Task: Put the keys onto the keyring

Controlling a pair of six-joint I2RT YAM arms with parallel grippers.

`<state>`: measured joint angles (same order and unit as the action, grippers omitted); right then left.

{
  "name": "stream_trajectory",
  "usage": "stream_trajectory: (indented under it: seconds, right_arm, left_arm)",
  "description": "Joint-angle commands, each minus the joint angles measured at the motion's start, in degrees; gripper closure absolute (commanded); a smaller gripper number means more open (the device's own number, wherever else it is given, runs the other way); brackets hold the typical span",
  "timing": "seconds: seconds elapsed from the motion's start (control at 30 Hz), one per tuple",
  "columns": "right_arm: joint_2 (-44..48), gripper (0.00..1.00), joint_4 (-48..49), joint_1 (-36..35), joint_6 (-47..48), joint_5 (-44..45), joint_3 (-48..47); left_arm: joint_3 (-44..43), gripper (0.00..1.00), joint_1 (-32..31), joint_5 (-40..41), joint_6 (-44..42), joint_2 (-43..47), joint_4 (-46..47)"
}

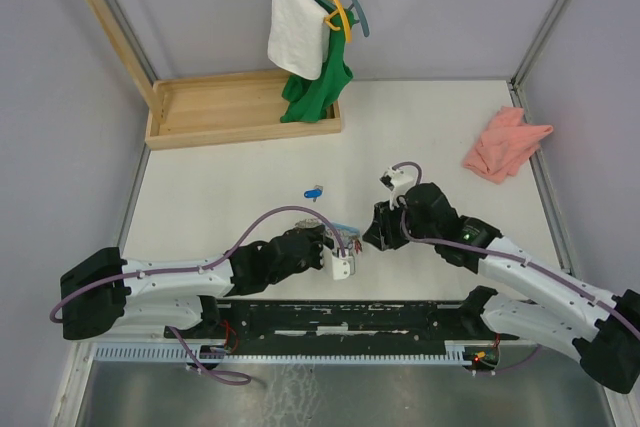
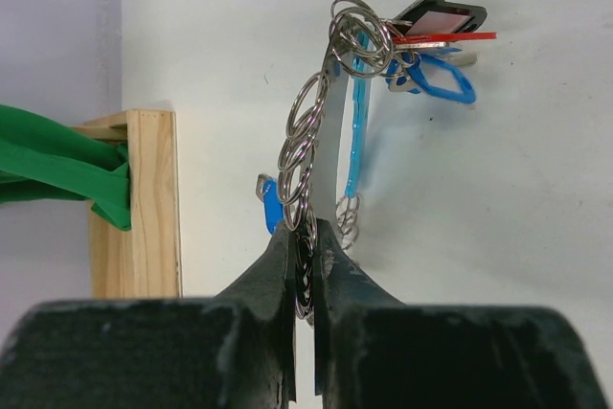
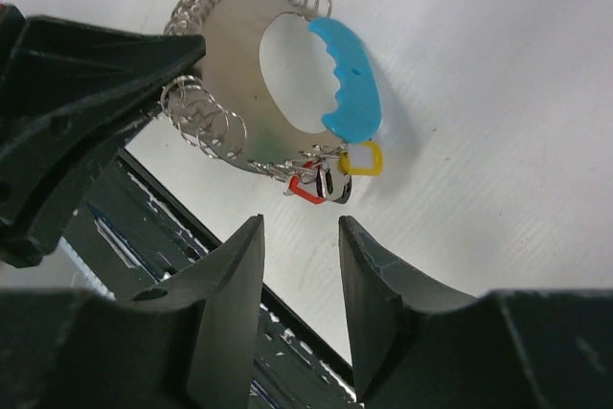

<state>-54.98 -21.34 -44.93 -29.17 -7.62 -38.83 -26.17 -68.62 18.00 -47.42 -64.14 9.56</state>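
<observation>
The keyring (image 3: 239, 74) is a flat metal oval with a blue grip (image 3: 347, 79) and several small split rings round its edge. My left gripper (image 2: 305, 237) is shut on those rings and holds the keyring above the table (image 1: 345, 239). A red-headed key (image 3: 306, 189) hangs from the ring's lower edge beside a yellow tag (image 3: 362, 157); in the left wrist view it shows edge-on (image 2: 445, 37). My right gripper (image 3: 299, 237) stands open just short of the red key, with nothing between its fingers. The blue-headed key (image 1: 314, 191) lies loose on the table behind both grippers (image 2: 271, 203).
A wooden tray (image 1: 240, 107) sits at the back left, with a green cloth (image 1: 318, 87) and a white towel (image 1: 296, 27) hanging on hangers above its right end. A pink cloth (image 1: 505, 144) lies at the back right. The black base rail (image 1: 350, 317) runs along the near edge.
</observation>
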Motion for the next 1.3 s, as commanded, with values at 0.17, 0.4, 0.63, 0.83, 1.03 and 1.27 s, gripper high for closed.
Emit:
stream_trajectory:
  seconds: [0.17,0.4,0.63,0.83,1.03,1.27]
  right_arm:
    - [2.6,0.52,14.5,0.1,7.9,-6.6,8.5]
    - [7.1,0.50,25.5,0.0,12.3,-7.1,16.6]
    - [13.5,0.51,42.9,-2.0,18.7,-2.6,25.8]
    - [13.0,0.53,56.7,-5.8,27.0,1.9,30.8]
    - [8.9,0.53,66.7,-8.8,34.4,7.5,31.3]
    - [1.2,0.53,75.5,-9.4,38.9,7.6,29.8]
  left_arm:
    - [-3.7,0.97,-0.4,0.2,8.8,1.6,2.4]
    - [-7.9,0.97,-0.4,4.0,14.4,0.3,-3.2]
    - [-14.9,0.97,-0.4,8.4,18.7,-0.1,-12.2]
    - [-20.5,0.97,-0.4,12.6,18.2,-0.1,-19.1]
    - [-25.4,0.97,-0.4,16.5,18.6,-1.2,-24.7]
    - [-28.2,0.97,-0.3,15.8,20.6,-1.7,-27.0]
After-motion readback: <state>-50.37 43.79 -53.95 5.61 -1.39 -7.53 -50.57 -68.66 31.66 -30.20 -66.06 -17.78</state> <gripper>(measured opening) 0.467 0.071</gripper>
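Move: The key tags hanging from the keyring's loose rings lie about 4 cm left of the right hand, level with it fore and aft, and 5 cm lower. The light-blue handle is about 5 cm left of that hand, 2 cm ahead and 4 cm down. From the left hand, which grips the keyring plate, the tags are some 6 cm right, neither ahead nor back, 2 cm lower. The blue key on the table lies 9 cm ahead, 4 cm left, 10 cm below. Left lifts the keyring some 8 cm; open right dips, then rises towards the tags, tipping up 50 degrees. ##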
